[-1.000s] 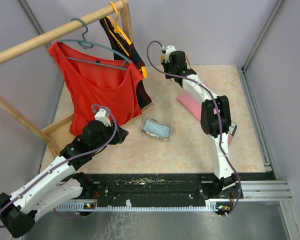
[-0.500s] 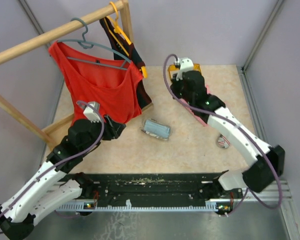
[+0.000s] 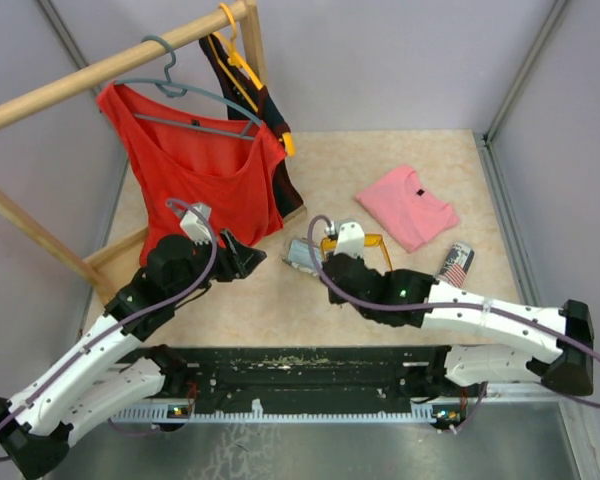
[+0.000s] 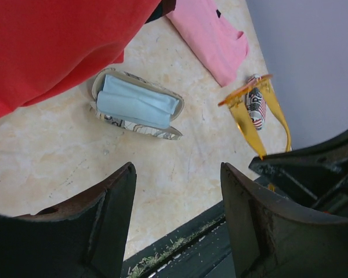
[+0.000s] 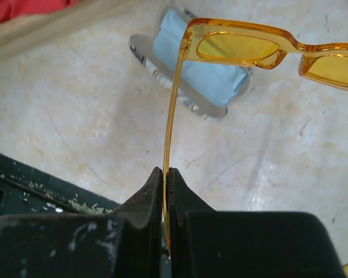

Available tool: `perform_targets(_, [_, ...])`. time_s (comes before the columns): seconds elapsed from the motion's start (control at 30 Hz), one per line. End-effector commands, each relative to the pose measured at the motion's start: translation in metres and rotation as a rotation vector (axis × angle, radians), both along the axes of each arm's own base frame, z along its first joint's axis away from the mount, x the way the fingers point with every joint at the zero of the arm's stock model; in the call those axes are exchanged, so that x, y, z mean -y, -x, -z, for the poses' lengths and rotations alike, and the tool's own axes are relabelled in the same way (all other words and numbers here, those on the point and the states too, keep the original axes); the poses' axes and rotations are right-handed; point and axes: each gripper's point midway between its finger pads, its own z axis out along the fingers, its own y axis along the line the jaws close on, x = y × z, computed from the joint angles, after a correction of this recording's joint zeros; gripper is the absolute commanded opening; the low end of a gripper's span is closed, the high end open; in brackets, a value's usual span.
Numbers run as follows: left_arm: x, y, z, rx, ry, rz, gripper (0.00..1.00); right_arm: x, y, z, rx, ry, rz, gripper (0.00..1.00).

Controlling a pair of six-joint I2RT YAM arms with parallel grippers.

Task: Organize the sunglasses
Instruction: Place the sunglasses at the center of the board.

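Note:
The orange-yellow sunglasses [image 5: 238, 47] hang above the table, unfolded, beside the open patterned case [image 5: 145, 55]. My right gripper [image 5: 167, 171] is shut on one thin orange arm of them. From above, the sunglasses [image 3: 378, 243] show just right of the case [image 3: 302, 253], with the right gripper [image 3: 327, 262] below them. In the left wrist view the sunglasses [image 4: 246, 119] hang in front of the right arm. My left gripper [image 4: 177, 168] is open and empty, hovering left of the case [image 4: 136, 104]; from above this gripper [image 3: 244, 258] sits under the red top.
A light-blue cloth [image 5: 200, 78] lies inside the open case. A flag-patterned drink can lies at the right. A folded pink shirt [image 3: 410, 205] lies behind it. A red tank top [image 3: 195, 170] hangs from the wooden rack [image 3: 100, 70] at the left.
My right arm has swung from the far back to the near middle, carrying the sunglasses to beside the open case. My left gripper has opened wider and shifted slightly right.

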Motion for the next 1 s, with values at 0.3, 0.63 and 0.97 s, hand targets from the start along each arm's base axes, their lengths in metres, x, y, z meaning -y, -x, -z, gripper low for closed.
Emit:
perform_targets(0.3, [-0.011, 0.005, 0.013, 0.0, 0.008, -0.032, 0.68, 0.037, 0.028, 0.074, -0.094, 0.102, 0.34, 0.0])
perform_targets(0.63, [-0.009, 0.005, 0.019, -0.008, -0.007, -0.019, 0.68, 0.076, -0.023, 0.122, -0.158, 0.086, 0.536, 0.0])
perform_targets(0.97, [-0.013, 0.007, 0.02, -0.005, -0.016, -0.03, 0.68, 0.054, -0.06, 0.147, -0.197, 0.045, 0.576, 0.11])
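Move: On the bare patch of board to the right of the open case with blue cloths is the spot for the sunglasses: about 6 cm ahead of the right hand, 13 cm right and 17 cm below it. The open case lies about 11 cm ahead and 4 cm left; the flag-print case 10 cm ahead and 29 cm right; the pink shirt 25 cm ahead and 19 cm right, all some 16 cm below. From the left hand the spot is roughly 32 cm right, 3 cm ahead and 21 cm below. Lowering the sunglasses by one temple, the right hand sinks about 15 cm to the bare patch beside the open case, first drawing back some 4 cm, then swinging right and finally easing forward about 8 cm. Meanwhile the wrist turns some 35 degrees clockwise and the fingers tip farther down; they stay around the temple, the grip only starting to slacken at the end. ##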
